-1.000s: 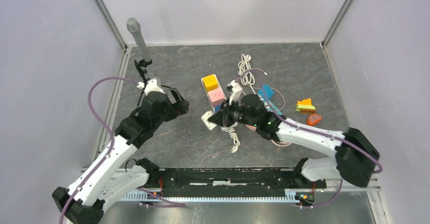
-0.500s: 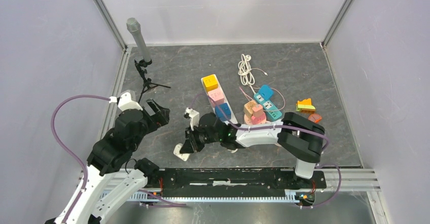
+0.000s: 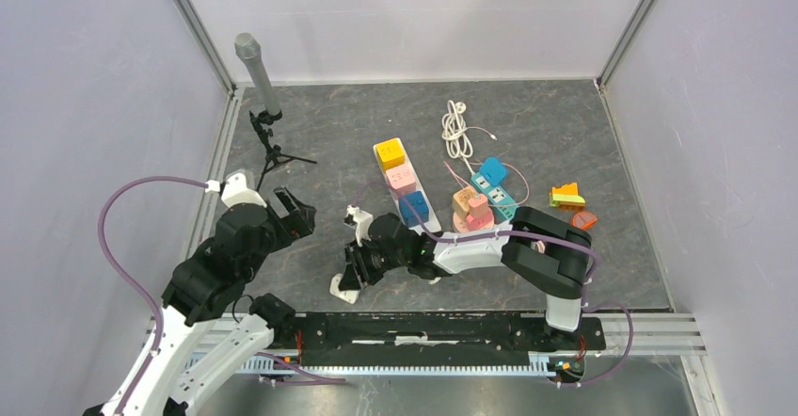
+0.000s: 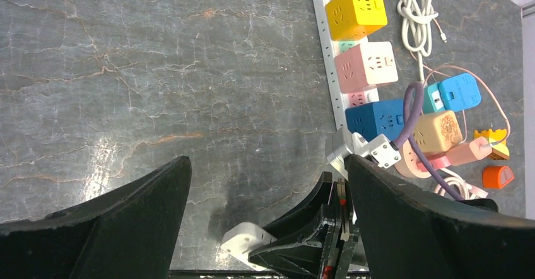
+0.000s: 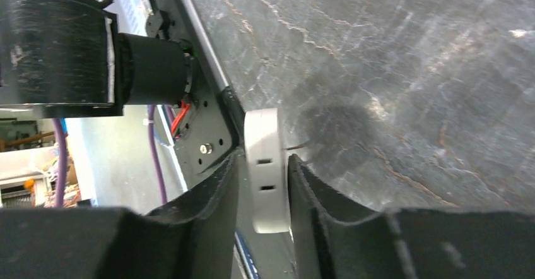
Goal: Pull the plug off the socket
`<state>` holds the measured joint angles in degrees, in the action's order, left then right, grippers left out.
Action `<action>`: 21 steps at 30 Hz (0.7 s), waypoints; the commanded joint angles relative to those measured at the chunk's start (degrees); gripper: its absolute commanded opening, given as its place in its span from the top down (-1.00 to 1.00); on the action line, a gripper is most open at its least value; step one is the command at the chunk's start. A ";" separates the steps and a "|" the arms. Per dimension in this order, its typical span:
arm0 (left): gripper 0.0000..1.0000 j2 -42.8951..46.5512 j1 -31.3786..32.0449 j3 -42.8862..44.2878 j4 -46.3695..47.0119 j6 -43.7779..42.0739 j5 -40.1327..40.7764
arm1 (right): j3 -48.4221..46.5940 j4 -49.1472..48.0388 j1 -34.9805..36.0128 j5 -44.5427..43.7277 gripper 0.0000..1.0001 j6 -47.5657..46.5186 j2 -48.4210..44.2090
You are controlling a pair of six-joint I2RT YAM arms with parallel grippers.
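A white power strip (image 3: pixel 389 186) lies mid-table with a yellow cube (image 3: pixel 390 153), a pink cube (image 3: pixel 402 178) and a blue cube (image 3: pixel 413 206) plugged into it; it also shows in the left wrist view (image 4: pixel 325 52). My right gripper (image 3: pixel 353 270) is far from the strip, near the front edge, shut on a flat white plug (image 3: pixel 344 287). In the right wrist view the plug (image 5: pixel 266 165) sits edge-on between the fingers (image 5: pixel 315 209), its two slots showing. My left gripper (image 3: pixel 292 211) is open and empty, above bare table left of the plug (image 4: pixel 243 241).
A microphone on a tripod (image 3: pixel 260 77) stands at the back left. A coiled white cable (image 3: pixel 456 129), a teal strip (image 3: pixel 506 204) with blue, tan and pink adapters (image 3: pixel 475 207), and orange pieces (image 3: pixel 567 195) lie right of the strip. The black front rail (image 3: pixel 442 327) runs just below the plug.
My right gripper has carried the white plug from beside the power strip to the near left by the front rail. My left arm has drawn back toward the near left.
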<state>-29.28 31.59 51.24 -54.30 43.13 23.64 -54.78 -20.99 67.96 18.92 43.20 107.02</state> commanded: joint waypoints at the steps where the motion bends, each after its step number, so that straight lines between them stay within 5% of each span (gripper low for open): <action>1: -1.00 -0.94 -0.12 0.52 0.49 -1.65 -0.26 | -2.23 3.45 -0.89 -3.51 0.15 -1.86 0.11; 11: -1.00 -4.17 -0.12 0.73 3.10 -2.49 -1.89 | -3.49 10.67 -1.52 -12.21 -0.42 -6.82 -5.85; 21: -1.00 -5.32 -0.10 -1.82 10.10 -5.27 -4.56 | -7.28 25.11 -5.64 -23.85 -0.53 -20.45 -20.16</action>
<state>-33.87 31.59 50.72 -50.74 41.45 20.45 -61.04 -1.65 65.56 3.03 28.51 94.85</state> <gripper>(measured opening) 0.994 0.727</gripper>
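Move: The right hand still has the white plug at its tips, its middle about 2 cm left, 1 cm back and 1 cm below. The bare table spot for it lies some 1 cm ahead and 5 cm down; the table's near edge is about 5 cm back. The strip's blue socket block stands roughly 18 cm ahead and 14 cm right, at about hand height. From the left hand, the plug lies about 8 cm back, 6 cm right and 18 cm below. The right fingers let go of the plug, spreading from partly open to about three-quarters open while the hand eases some 2 cm down, 3 cm forward and 2 cm right. Then it lifts clear, rising about 8 cm and going 4 cm farther forward towards the power strip, rolling some 20 degrees. The empty left hand drifts about 2 cm to the right. ##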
